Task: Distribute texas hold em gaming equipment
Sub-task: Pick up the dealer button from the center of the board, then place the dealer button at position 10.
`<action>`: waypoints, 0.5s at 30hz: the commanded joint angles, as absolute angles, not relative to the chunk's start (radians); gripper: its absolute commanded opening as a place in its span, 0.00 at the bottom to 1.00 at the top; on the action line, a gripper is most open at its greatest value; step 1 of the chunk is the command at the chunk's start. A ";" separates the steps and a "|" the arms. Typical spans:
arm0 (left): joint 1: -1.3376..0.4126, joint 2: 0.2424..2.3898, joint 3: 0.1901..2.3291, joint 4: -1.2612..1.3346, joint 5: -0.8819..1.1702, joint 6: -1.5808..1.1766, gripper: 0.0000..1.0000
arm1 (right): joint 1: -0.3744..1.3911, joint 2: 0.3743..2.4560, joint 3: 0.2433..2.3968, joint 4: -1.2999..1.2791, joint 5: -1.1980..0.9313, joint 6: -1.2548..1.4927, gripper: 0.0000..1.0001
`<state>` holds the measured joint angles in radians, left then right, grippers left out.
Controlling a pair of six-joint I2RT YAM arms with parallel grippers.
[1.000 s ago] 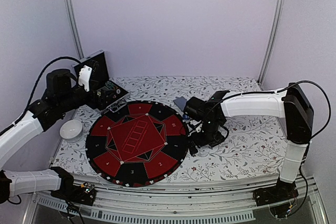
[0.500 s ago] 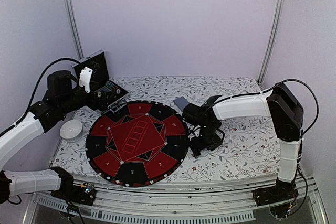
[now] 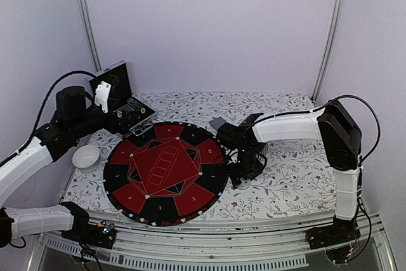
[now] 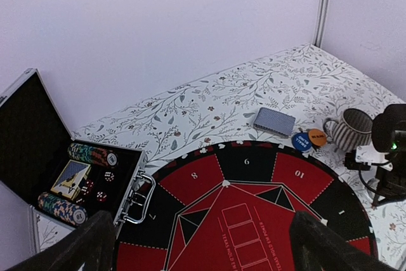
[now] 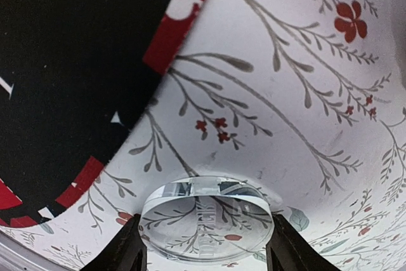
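Observation:
A clear round button disc [image 5: 206, 220] lies flat on the flowered cloth just off the round mat's edge. My right gripper [image 5: 206, 249] is down over it, a finger [image 5: 125, 253] pressed to each side of its rim. In the top view that gripper [image 3: 236, 172] sits at the mat's right edge. A grey-blue card deck [image 4: 274, 121], a blue disc [image 4: 302, 140] and an orange disc [image 4: 316, 136] lie beyond the mat. Poker chips [image 4: 92, 154] are stacked in the open case. My left gripper [image 4: 203, 249] hangs open high above the mat, holding nothing.
The red and black round mat [image 3: 165, 172] fills the table's middle. The black hinged case [image 3: 120, 103] stands open at the back left. A ribbed cup [image 4: 350, 129] stands by the discs. A white bowl [image 3: 85, 155] rests left of the mat.
The right arm has drawn in towards the mat's right edge and lowered. Its jaws have narrowed from wide open onto the clear disc. The left arm has hardly moved.

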<state>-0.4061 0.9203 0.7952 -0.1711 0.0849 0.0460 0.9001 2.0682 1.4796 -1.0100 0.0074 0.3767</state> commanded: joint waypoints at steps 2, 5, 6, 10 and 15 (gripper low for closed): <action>-0.414 0.905 0.776 -0.150 0.089 0.059 0.98 | 0.899 2.083 1.486 -1.064 0.053 0.389 0.44; -0.414 0.904 0.775 -0.147 0.091 0.059 0.98 | 0.919 2.070 1.539 -1.116 0.053 0.380 0.38; -0.414 0.902 0.775 -0.149 0.091 0.061 0.98 | 0.932 2.068 1.574 -1.133 0.050 0.371 0.38; -0.414 0.899 0.772 -0.147 0.091 0.061 0.98 | 0.963 2.086 1.757 -1.152 0.021 0.305 0.38; -0.414 0.900 0.772 -0.145 0.098 0.061 0.98 | 0.955 2.196 1.953 -1.086 0.044 0.194 0.38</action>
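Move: The clear dealer button is already between the right fingers at table level. The middle of the red-and-black board lies about 24 cm to that hand's left and 4 cm farther out, its rim beginning some 4 cm to the left. The striped mug stands roughly 11 cm ahead and 4 cm right; the orange button is 15 cm ahead and 2 cm left, the small blind button 16 cm ahead and 5 cm left. From the left hand, the board's middle is about 10 cm right, 5 cm back and 28 cm below. The dealer button, still pinched at its two edges by the right fingers, comes up off the patterned table: after a brief pause the hand rises about 7 cm and sweeps about as far left towards the board's middle, with a little forward, still gathering speed. The wrist tilts slightly and turns a little counter-clockwise, and the finger gap holds. ##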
